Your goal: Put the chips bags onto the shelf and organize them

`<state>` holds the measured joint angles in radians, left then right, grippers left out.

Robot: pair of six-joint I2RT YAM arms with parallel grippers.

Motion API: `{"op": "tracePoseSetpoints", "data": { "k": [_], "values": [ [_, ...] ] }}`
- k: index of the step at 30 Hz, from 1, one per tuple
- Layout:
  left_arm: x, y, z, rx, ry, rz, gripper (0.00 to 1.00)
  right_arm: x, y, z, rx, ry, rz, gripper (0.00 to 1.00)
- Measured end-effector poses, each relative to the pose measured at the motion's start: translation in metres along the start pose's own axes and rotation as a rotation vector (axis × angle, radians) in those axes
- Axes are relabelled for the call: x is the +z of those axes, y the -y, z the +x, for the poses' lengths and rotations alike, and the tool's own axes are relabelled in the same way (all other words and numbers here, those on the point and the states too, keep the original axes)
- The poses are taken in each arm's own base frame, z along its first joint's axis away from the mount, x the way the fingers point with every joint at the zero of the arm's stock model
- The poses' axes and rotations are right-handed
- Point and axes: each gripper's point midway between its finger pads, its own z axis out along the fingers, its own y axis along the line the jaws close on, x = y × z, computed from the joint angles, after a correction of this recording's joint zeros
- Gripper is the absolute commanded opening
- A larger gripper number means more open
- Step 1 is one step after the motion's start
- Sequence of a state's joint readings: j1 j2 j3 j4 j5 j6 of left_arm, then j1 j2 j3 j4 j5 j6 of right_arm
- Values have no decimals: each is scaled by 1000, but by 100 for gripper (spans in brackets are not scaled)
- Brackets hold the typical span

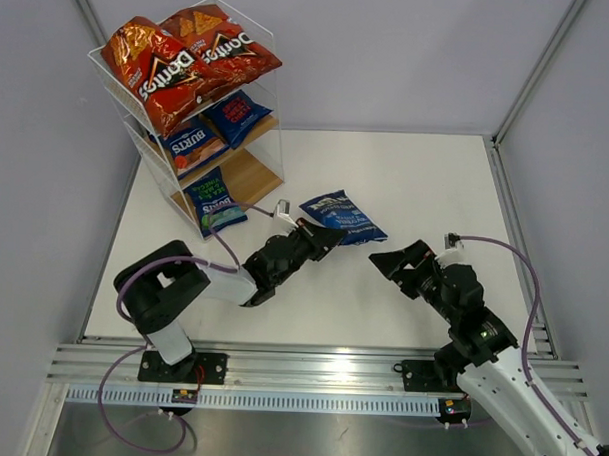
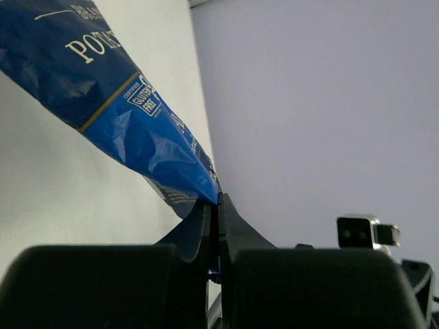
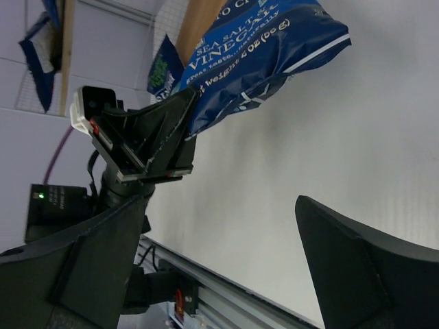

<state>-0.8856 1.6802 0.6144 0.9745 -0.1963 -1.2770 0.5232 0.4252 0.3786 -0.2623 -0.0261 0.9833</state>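
Note:
The shelf stands at the far left of the table. Two red Doritos chips bags lie on its top tier. Two dark blue bags lie on the middle tier, and another blue bag sits at the front of the bottom tier. A blue Kettle bag is held above the table right of the shelf. My left gripper is shut on its near corner. To the right of that bag my right gripper stands open, holding nothing.
A metal rail runs along the table's near edge, with both arm bases bolted to it. Grey walls close in the back and both sides. The right wrist view shows the shelf's wooden board behind the held bag.

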Motion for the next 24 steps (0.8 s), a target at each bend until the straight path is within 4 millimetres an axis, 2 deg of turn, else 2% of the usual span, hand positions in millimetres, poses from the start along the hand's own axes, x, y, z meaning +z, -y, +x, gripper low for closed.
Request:
{"op": "tracePoseSetpoints", "data": {
  "k": [3,6,9,12,15,21,24],
  "values": [
    [-11,15,-1,26,19,93,0,-1,-15,-6,65,20,-54,100],
    [-21,13,2,79,23,123,0,0,-28,-9,177,29,-111,100],
    [-29,5,10,143,4,121,0,8,-29,-5,298,24,-145,99],
    [-34,8,20,217,-16,142,0,16,-22,2,384,-6,-120,100],
    [-46,32,25,303,-21,212,0,20,-26,1,469,-9,-139,100],
    [-77,104,13,424,58,416,0,22,-33,0,606,-32,-170,99],
    [-88,122,11,472,85,471,0,24,-43,-3,642,-45,-206,99]
  ]
}}
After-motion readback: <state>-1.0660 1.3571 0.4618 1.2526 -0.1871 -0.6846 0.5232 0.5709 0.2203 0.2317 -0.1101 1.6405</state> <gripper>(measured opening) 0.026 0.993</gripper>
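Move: The left hand already pinches the blue chips bag by a corner, its middle about 6 cm ahead of that hand, 1 cm to the right and 5 cm below. The open right gripper waits roughly 9 cm back and 11 cm right of the left hand, about level. The green chips bag on the bottom shelf lies some 16 cm ahead, 30 cm left and 12 cm below the left hand. From the right hand the blue bag is about 14 cm ahead, 10 cm left and 5 cm lower. Keeping its pinch on the corner of the blue chips bag, the left hand eases back towards its base, then rises strongly, about 9 cm back and 12 cm up in all, its fingers tipping upward by nearly 40 degrees. Meanwhile the right hand, fingers staying wide open, edges some 4 cm left with a little rise and forward reach towards the bag's free lower corner, rolling about 35 degrees so that its left side comes up; contact with the bag can't be made out. ##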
